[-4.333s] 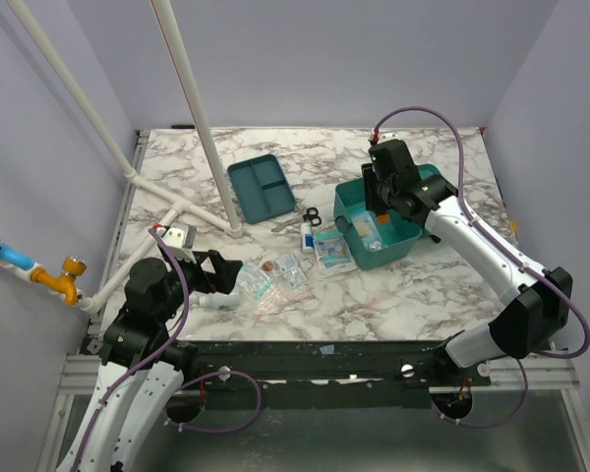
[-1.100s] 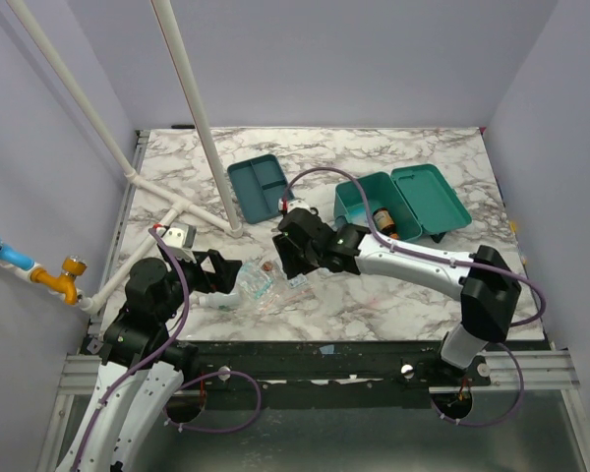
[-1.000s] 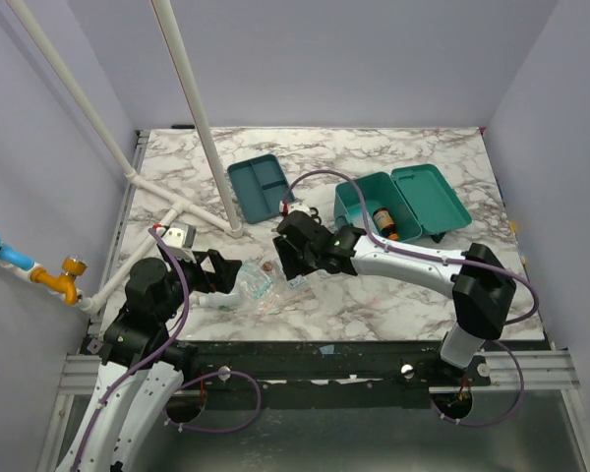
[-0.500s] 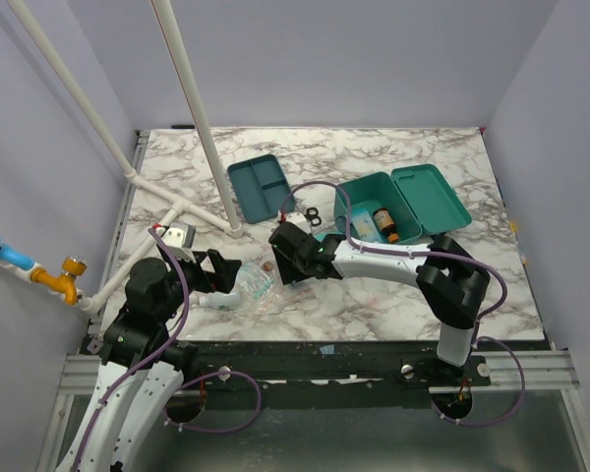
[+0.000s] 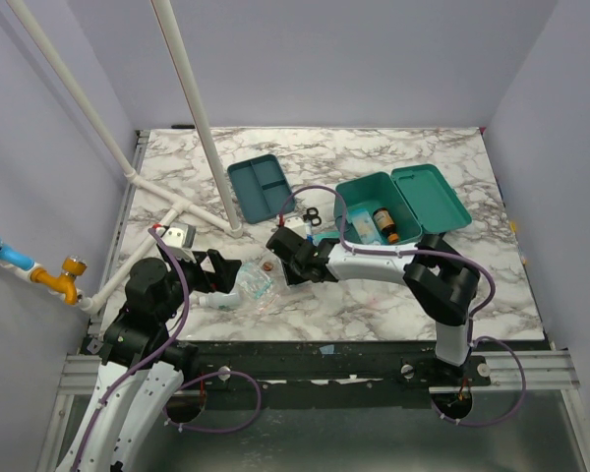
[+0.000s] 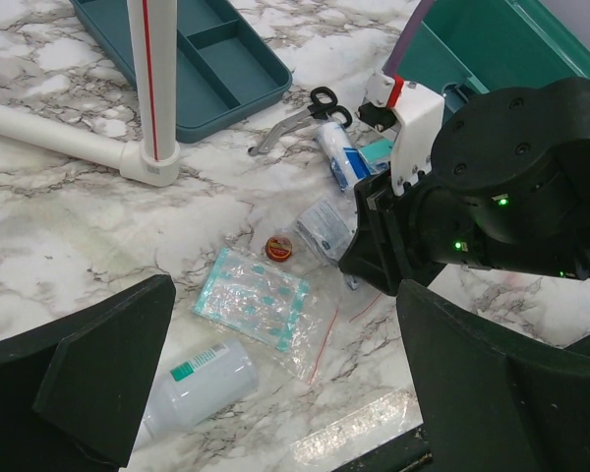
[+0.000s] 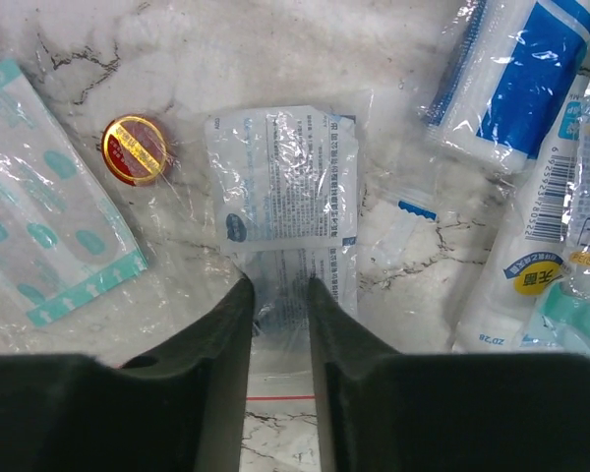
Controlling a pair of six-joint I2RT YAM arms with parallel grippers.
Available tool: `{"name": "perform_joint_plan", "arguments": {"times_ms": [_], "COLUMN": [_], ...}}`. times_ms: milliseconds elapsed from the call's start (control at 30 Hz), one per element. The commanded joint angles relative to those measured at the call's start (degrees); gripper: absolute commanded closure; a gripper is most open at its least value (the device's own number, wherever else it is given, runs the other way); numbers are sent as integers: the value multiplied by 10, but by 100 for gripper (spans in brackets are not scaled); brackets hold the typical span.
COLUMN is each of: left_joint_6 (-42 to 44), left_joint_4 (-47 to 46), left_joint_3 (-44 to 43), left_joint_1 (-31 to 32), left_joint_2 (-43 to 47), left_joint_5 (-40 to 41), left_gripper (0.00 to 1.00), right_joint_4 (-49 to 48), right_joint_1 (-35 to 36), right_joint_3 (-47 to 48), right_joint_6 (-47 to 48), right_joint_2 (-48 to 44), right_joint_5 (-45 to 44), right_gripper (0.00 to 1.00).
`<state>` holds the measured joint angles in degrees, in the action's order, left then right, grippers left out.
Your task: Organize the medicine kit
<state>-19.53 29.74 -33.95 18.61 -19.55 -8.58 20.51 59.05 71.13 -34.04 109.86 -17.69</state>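
Observation:
The medicine kit [image 5: 346, 197] is a deep teal box standing open at the right, its lid [image 5: 430, 195] laid back, with an amber bottle [image 5: 384, 221] inside. My right gripper [image 5: 285, 264] is down on the table left of the kit. In the right wrist view its jaws [image 7: 278, 290] are closed onto the lower part of a clear printed packet [image 7: 280, 187], which bunches between them. My left gripper [image 6: 285, 383] hangs open above a white bottle [image 6: 202, 383] and a bag of teal plasters [image 6: 251, 305], holding nothing.
A red-gold tin [image 7: 136, 149] lies left of the packet. Blue-and-white wrapped supplies [image 7: 526, 69] lie to its right, and scissors [image 5: 312, 216] beyond. A shallow teal divided tray [image 5: 261, 187] sits at the back, beside white pipes [image 5: 202, 128].
The right arm has moved left from the kit to the loose packets and lowered. Its jaws have narrowed around the clear packet. The left arm has not moved.

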Motion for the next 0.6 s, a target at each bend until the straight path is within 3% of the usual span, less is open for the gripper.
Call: {"name": "perform_joint_plan", "arguments": {"times_ms": [0,200,567], "left_joint_6": [5,5,5], "left_joint_4": [5,4,3], "left_joint_3": [-4,-4,-3], "left_joint_1": [3,3,3], "left_joint_2": [-3,-5,-9], "left_joint_5": [4,3,1], "left_gripper": [2,1,1], "right_joint_4": [2,-3,21], "right_joint_1": [2,2,2], "right_joint_3": [-23,-38,-37], "right_joint_6": [1,12,34], "right_joint_2": [5,-16,-122], "right_joint_5": [-23,-20,4], "right_gripper": [76,99,99]}}
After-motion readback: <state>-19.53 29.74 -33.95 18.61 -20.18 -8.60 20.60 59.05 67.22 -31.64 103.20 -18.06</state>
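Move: The small bagged packet lies right at the right fingertips, its middle about 2 cm ahead, 1 cm to the left and 1 cm below. From that hand the red-topped cap is some 6 cm to the left and 3 cm ahead, the blue-white tube about 9 cm ahead and 4 cm to the right, the green tape pack 5 cm ahead and 8 cm to the right. From the left hand the packet is roughly 9 cm ahead, 11 cm to the right and 21 cm below. Staying low over the packet, the right hand first shuts its part-open fingers fully, pinching a fold of the packet and its clear bag. It then rises about 2.5 cm, drawing some 1.5 cm to the right and slightly back, away from the red-topped cap, with the wrist barely turning and the grip kept. ##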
